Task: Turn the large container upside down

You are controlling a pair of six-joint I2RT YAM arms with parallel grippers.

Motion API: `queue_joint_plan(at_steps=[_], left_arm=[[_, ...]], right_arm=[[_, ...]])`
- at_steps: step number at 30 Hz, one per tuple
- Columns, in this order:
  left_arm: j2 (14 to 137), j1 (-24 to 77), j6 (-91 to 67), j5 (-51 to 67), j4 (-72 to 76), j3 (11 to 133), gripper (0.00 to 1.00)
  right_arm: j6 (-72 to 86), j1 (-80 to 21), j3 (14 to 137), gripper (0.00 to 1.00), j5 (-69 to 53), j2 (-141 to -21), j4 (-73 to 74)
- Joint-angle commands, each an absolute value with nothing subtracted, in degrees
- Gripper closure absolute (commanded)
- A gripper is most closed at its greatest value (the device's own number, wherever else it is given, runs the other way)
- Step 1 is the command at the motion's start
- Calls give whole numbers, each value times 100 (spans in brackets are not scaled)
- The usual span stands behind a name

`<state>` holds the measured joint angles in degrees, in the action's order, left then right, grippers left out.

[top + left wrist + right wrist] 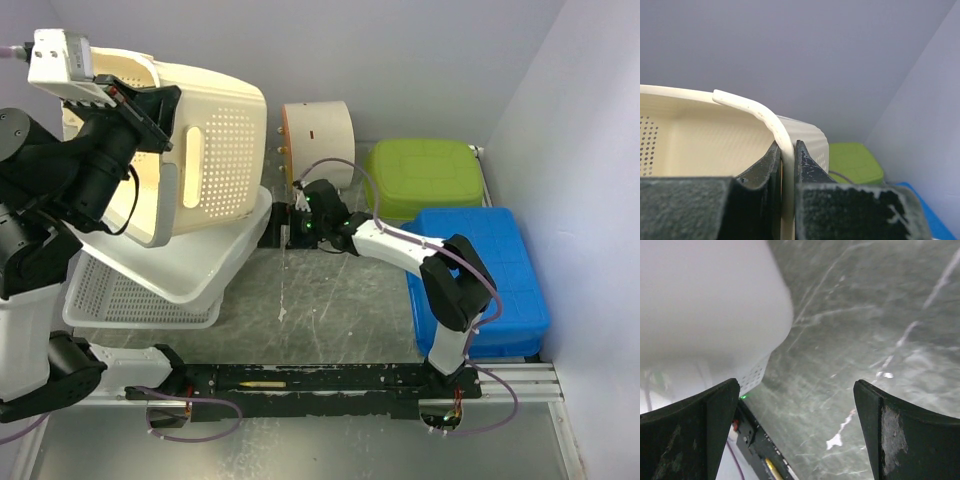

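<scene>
The large container [220,140] is a cream perforated bin, lifted off the stack and tipped on its side with its opening facing left. My left gripper [148,108] is shut on its rim; in the left wrist view the curved rim [771,122] runs down between the two black fingers of the left gripper [786,150]. My right gripper [284,222] stands open low over the table, just right of the stack. In the right wrist view nothing lies between the fingers of the right gripper [795,385]; a blurred white tub wall [710,305] fills the upper left.
Beneath the lifted bin are a white tub [205,268] and a flat white perforated basket [130,300]. A round cream container [318,140] lies at the back. A green container [425,178] and a blue container [485,280] sit on the right by the wall.
</scene>
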<state>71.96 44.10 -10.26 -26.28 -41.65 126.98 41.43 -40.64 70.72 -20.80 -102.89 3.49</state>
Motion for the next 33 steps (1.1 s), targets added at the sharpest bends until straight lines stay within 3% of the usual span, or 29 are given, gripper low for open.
queue_joint_plan(at_steps=[1, 7, 12, 21, 33], left_arm=[[7200, 4434, -854, -1976, -2687, 12660, 94], [7543, 4436, -1177, -1191, -2384, 12854, 93], [7781, 4438, -1510, -568, -2170, 12951, 93], [7984, 4434, -2262, 459, -1385, 12740, 93], [8412, 4434, -3637, 2188, -483, 12333, 93]], right_arm=[[4206, -4374, 7186, 0, -2170, -10252, 143], [3844, -4475, 6966, 0, -2011, -9900, 545], [3327, -4234, 6772, 0, -824, -9104, 1658], [3392, -1237, 5611, 0, 472, -6991, 3604], [4726, -557, 6776, 0, 3509, -5572, 5563]])
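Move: The bare table between the stacked baskets and the blue container is some 22 cm right of the left hand, level with it and about 60 cm down; the white container is roughly 6 cm left, 2 cm ahead, 49 cm below. From the right hand, the blue container lies about 46 cm right, 11 cm back and 7 cm below; the held cream container is about 14 cm left, 3 cm ahead and 35 cm up. Still pinching the cream container's rim, the left hand carries it high to the right, out over the bare table, about 17 cm, while swinging it some 40 degrees clockwise. The open right hand edges back and slightly left beside the white container, then sweeps about 40 cm right to above the blue one, turning clockwise and rising late. ##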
